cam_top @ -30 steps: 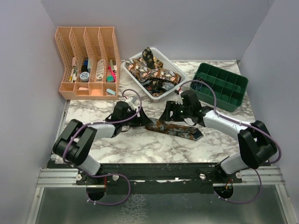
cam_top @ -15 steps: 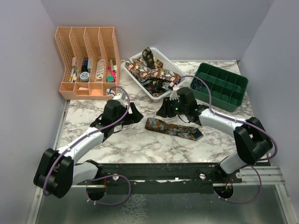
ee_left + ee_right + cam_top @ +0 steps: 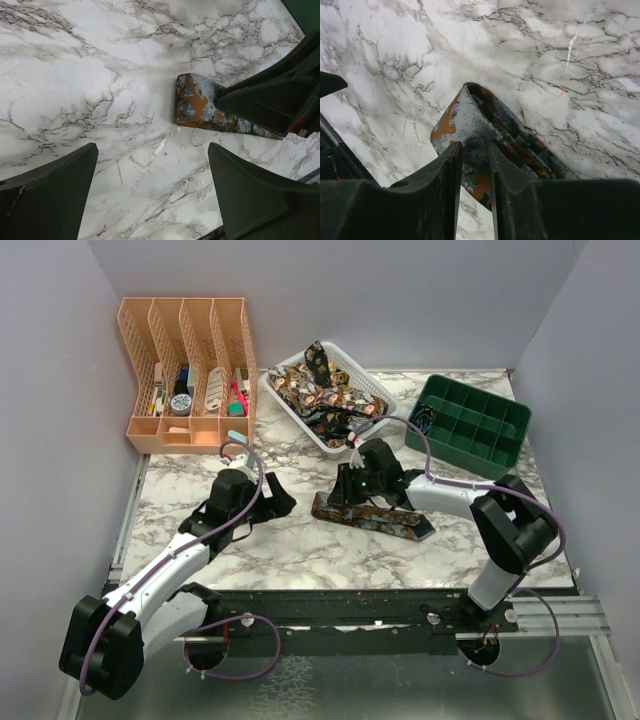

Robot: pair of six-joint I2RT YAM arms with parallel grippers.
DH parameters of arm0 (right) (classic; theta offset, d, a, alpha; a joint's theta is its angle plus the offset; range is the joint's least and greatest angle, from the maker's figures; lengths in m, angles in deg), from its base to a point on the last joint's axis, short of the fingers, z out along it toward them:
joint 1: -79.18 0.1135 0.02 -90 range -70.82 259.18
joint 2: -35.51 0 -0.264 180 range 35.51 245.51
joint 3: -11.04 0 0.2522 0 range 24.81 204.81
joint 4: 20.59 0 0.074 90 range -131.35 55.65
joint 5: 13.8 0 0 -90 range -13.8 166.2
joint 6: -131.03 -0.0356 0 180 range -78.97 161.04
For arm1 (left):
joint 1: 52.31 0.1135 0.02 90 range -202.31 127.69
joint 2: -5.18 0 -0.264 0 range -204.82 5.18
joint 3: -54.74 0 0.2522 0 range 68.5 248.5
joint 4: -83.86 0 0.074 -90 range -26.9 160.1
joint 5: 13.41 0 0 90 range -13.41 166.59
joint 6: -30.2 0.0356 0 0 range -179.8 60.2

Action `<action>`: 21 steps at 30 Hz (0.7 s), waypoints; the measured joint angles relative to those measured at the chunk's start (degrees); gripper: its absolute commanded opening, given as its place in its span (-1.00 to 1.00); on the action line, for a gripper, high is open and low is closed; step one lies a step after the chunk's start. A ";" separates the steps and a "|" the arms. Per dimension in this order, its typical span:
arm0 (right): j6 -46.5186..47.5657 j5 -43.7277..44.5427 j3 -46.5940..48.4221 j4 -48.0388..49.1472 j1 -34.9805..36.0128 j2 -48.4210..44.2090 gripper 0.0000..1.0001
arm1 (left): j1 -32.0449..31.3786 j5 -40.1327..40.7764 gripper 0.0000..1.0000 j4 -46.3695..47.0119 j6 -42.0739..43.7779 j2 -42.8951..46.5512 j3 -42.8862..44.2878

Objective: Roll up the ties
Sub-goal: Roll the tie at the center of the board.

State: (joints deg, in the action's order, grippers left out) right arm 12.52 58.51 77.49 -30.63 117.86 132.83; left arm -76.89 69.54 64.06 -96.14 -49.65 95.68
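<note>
One patterned tie (image 3: 378,516) lies flat on the marble table, running from centre toward the right. My right gripper (image 3: 336,497) is at its left end, jaws nearly together with the fabric lying beneath them. In the right wrist view that end of the tie (image 3: 462,117) lies beyond the right gripper's fingertips. My left gripper (image 3: 277,498) stands wide open over bare marble, a short way left of the tie. The left wrist view has the left gripper (image 3: 152,150) holding nothing, the tie end (image 3: 196,104) lying beyond it.
A white basket (image 3: 288,412) holding more tangled ties (image 3: 322,390) stands at the back centre. An orange desk organizer (image 3: 186,370) is at the back left. A green compartment tray (image 3: 472,424) sits at the back right.
My left gripper rose, drew back leftward from the tie and opened wider. My right gripper moved left to the tie's left end and nearly closed above it.
</note>
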 measured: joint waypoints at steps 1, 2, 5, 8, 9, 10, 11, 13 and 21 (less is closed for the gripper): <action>0.00 0.37 -0.02 -0.07 0.00 0.26 -0.36 | 0.11 0.02 0.85 -0.20 0.02 0.07 0.00; 0.00 0.55 -0.02 -0.15 0.00 0.50 -0.36 | 0.15 0.02 0.85 -0.35 0.02 0.07 0.00; 0.04 0.63 -0.11 -0.31 0.00 0.70 -0.29 | 0.22 0.04 0.85 -0.68 0.04 0.04 0.00; 0.76 0.50 -0.09 -0.42 0.00 0.61 -0.10 | 0.24 0.02 0.85 -0.76 0.04 0.02 0.00; 1.31 0.46 -0.07 -0.59 0.00 0.44 0.01 | 0.24 0.02 0.85 -0.79 0.07 0.00 0.00; 1.84 0.35 0.04 -0.96 0.00 0.09 0.13 | 0.24 0.02 0.85 -0.81 0.09 -0.04 0.00; 2.67 0.24 0.24 -1.62 0.00 -0.50 0.23 | 0.24 0.02 0.85 -0.83 0.11 -0.11 0.00; 4.66 0.26 1.01 -3.43 0.00 -2.38 0.40 | 0.24 0.02 0.85 -0.98 0.17 -0.15 0.00; 21.49 -2.45 -3.91 3.96 -0.04 -11.91 1.00 | 0.35 0.02 0.85 -1.25 0.33 -0.15 0.00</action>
State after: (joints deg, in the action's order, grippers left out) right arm 34.01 56.06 73.58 -26.67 117.81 120.92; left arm -76.54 69.56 62.81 -95.81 -49.80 95.68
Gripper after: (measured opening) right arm 0.993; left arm 0.923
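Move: The right gripper, nearly shut, is already down on the rolled left end of the tie, its middle about 3 cm below, 1 cm back and 1 cm left. The tie's tail ends some 20 cm to the right and 5 cm back; the white basket's middle is about 23 cm ahead and 1 cm left. From the open left gripper the rolled end lies about 11 cm right, 2 cm ahead and 8 cm lower. Keep the right fingertips pressing down on the rolled end, sinking barely half a centimetre, then lift them straight up off the tie, about 6 cm above where they began. Spread the fingers fully as you rise, tipping them up by some 25 degrees and swinging the hand a little counter-clockwise. ##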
